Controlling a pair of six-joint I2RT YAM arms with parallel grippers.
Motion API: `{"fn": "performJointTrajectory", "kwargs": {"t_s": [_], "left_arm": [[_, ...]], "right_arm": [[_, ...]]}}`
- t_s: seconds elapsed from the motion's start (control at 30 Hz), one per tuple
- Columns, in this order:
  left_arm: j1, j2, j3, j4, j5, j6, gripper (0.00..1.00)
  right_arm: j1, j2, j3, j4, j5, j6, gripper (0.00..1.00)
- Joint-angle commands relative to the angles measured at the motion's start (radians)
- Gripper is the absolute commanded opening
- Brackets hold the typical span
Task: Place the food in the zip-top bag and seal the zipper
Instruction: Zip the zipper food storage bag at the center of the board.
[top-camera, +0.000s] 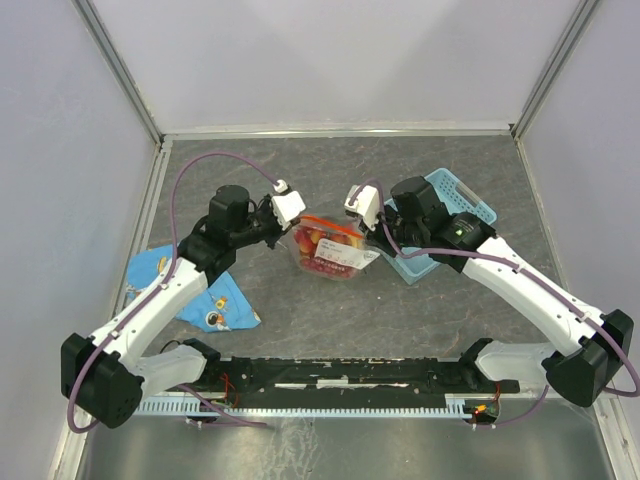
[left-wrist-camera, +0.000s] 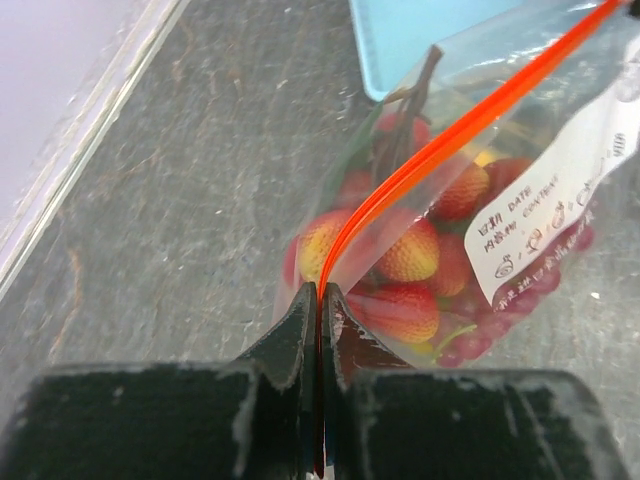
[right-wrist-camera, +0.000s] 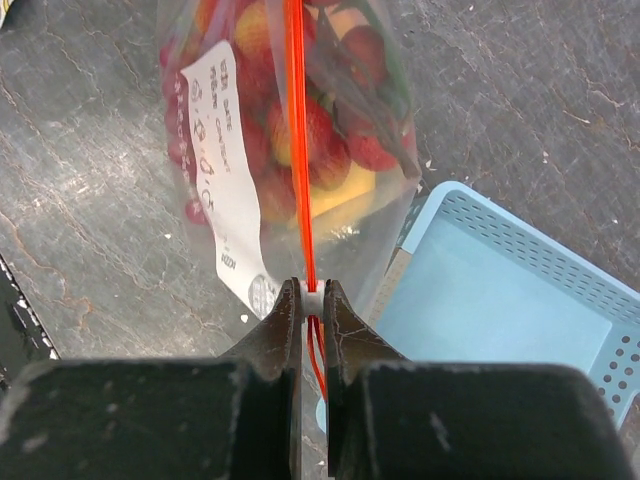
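The zip-top bag hangs stretched between my two grippers at mid-table, with the food inside: red strawberries, yellow pieces and purple grapes. In the left wrist view my left gripper is shut on one end of the zipper, which runs taut to the upper right. In the right wrist view my right gripper is shut on the white slider tab at the other end of the zipper. The bag's white label faces left there.
The light-blue basket stands just right of the bag, under my right arm, and shows beside the fingers as the basket. A blue patterned cloth lies at the left, under my left arm. Metal rails edge the table.
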Motion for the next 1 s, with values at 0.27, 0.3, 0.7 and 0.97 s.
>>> {"fn": "performJointTrajectory", "kwargs": {"t_s": [0.27,0.3,0.7,0.97], "left_arm": [[0.044,-0.041,-0.012,0.151,-0.349,-0.088,0.03],[0.047,-0.041,-0.012,0.156,-0.355,-0.094,0.03],[0.063,-0.037,-0.037,0.211,-0.439,-0.153,0.03],[0.063,-0.041,-0.013,0.155,-0.33,-0.216,0.07]], "right_arm": [[-0.006,0.044,0.044,0.02,0.153,0.012,0.02],[-0.006,0.049,0.047,0.028,0.16,0.013,0.02],[-0.006,0.138,0.089,0.238,0.333,0.03,0.02],[-0.007,0.143,0.059,0.255,0.09,0.046,0.02]]}}
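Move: The left fingers already pinch the zipper's left end; the slider lies about 23 cm to their right and 4 cm back, roughly level, between the right fingers. From the right hand the zipper's right end is only some 3 cm to the right, level ahead; the bagged food sits about 12 cm left, 5 cm back and 8 cm down. The blue basket's middle is some 25 cm right of that hand, 3 cm farther out and 10 cm lower. Keeping its pinch on the zipper's left end, the left hand draws away from the slider, about 6 cm left and 4 cm forward, quick at first, swinging some 25 degrees counter-clockwise. The right hand keeps hold of the slider, first almost still, then goes some 7 cm forward with a slight dip and recovery and a turn of about 10 degrees clockwise. ##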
